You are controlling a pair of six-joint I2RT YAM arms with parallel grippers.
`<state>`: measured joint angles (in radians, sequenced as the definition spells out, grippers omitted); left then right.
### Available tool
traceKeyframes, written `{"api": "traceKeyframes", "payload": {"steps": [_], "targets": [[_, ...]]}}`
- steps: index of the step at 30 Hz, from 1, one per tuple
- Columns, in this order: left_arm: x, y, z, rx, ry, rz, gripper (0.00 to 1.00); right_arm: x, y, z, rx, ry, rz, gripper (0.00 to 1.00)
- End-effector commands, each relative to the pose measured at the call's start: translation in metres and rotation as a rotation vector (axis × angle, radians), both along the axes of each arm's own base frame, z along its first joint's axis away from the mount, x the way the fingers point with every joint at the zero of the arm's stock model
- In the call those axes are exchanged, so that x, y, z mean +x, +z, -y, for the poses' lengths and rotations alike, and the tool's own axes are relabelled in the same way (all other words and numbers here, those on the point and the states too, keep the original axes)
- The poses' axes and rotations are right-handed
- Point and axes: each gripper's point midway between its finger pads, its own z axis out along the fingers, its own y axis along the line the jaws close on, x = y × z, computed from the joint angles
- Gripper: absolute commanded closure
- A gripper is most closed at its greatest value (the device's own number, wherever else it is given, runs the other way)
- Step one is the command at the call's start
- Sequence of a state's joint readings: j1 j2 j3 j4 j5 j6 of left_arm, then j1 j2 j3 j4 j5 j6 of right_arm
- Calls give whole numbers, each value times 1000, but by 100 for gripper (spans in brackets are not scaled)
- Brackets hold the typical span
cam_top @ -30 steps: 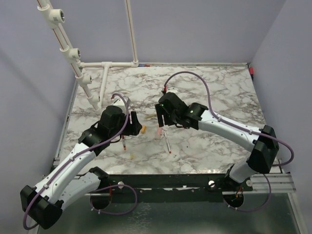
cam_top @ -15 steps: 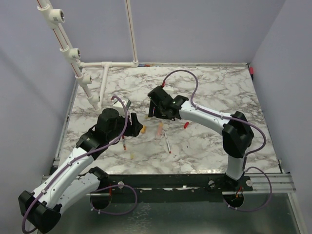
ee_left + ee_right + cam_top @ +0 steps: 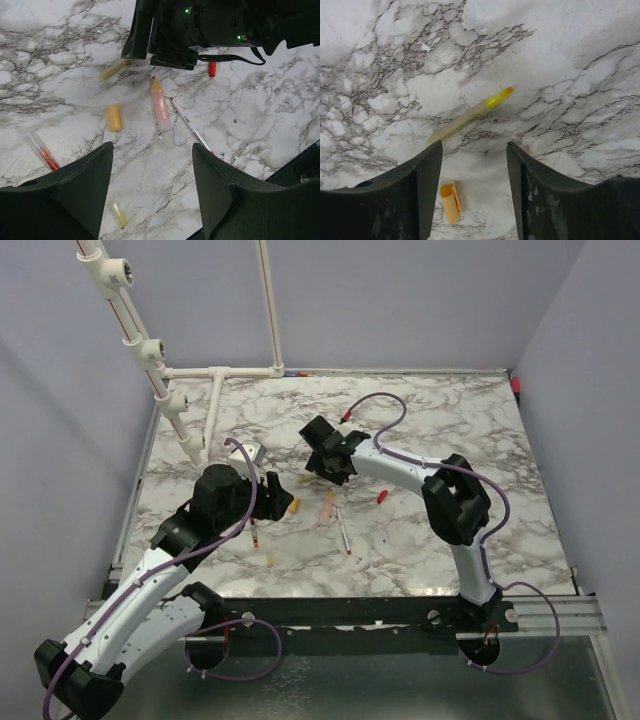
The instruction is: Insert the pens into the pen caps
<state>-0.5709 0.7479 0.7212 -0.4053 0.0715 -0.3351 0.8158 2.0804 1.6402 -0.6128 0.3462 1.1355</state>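
In the right wrist view, a pen with a yellow tip (image 3: 470, 115) lies slantwise on the marble just beyond my right gripper (image 3: 474, 150), which is open and empty. An orange pen cap (image 3: 450, 202) lies on the table between its fingers. The left wrist view shows the same yellow pen (image 3: 114, 70), the orange cap (image 3: 114, 117), a salmon-pink pen (image 3: 160, 105), a thin grey pen (image 3: 190, 125), a red cap (image 3: 212, 68), a red pen (image 3: 44, 154) and a small yellow cap (image 3: 119, 214). My left gripper (image 3: 152, 150) hangs open above them, holding nothing.
From above, the right gripper (image 3: 322, 458) and left gripper (image 3: 280, 498) sit close together mid-table, with the salmon pen (image 3: 328, 504) and red cap (image 3: 381, 496) beside them. White pipework (image 3: 215, 390) stands at the back left. Purple cables loop over both arms.
My right arm has swung left and farther back, off the salmon pen and over the yellow pen, its jaws narrowing a little. The left gripper has hardly moved.
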Motion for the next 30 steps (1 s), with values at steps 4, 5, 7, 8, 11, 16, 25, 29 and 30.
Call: {"api": "traceKeyframes", "payload": {"steps": [4,5,7,8,11,16,25,29,30], "targets": [[-5,1,4,-14,-36,17,35,15,-29,6,-18,-113,-35,45],[-5,1,4,-14,-37,17,35,16,-31,7,-21,-119,-36,45],[-5,2,4,-16,-39,20,35,19,-35,8,-25,-126,-31,46],[-5,2,4,-16,-37,20,35,21,-36,7,-26,-129,-28,47],[-6,2,4,-16,-39,20,35,25,-40,7,-39,-133,-30,48],[-6,2,4,-16,-39,20,34,27,-49,11,-60,-136,-46,50],[-5,0,5,-14,-42,15,34,15,-69,23,-124,-99,-90,63],[-5,0,5,-12,-40,14,34,7,-78,34,-182,-70,-110,69],[-5,-1,5,-11,-39,13,34,6,-79,37,-197,-62,-112,70]]}}
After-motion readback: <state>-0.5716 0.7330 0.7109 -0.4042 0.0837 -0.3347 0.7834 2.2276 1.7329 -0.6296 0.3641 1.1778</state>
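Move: The yellow pen lies on the table about 2 cm ahead of the right hand, 1 cm to its left and some 5 cm below. At that same table level, the orange cap is roughly 5 cm back and 6 cm left of the hand, the pink marker about 5 cm back and 1 cm right, and the red cap some 14 cm right and 2 cm back. From the left hand, the yellow pen is about 17 cm ahead, 8 cm right and 19 cm down. Down and somewhat forward, the right hand sinks about 4 cm while reaching some 2.5 cm out, bringing its open fingertips down astride the yellow pen just behind its bright end. It then all but stops there and narrows its fingers to roughly half their starting gap, their tips coming against the pen's sides. ##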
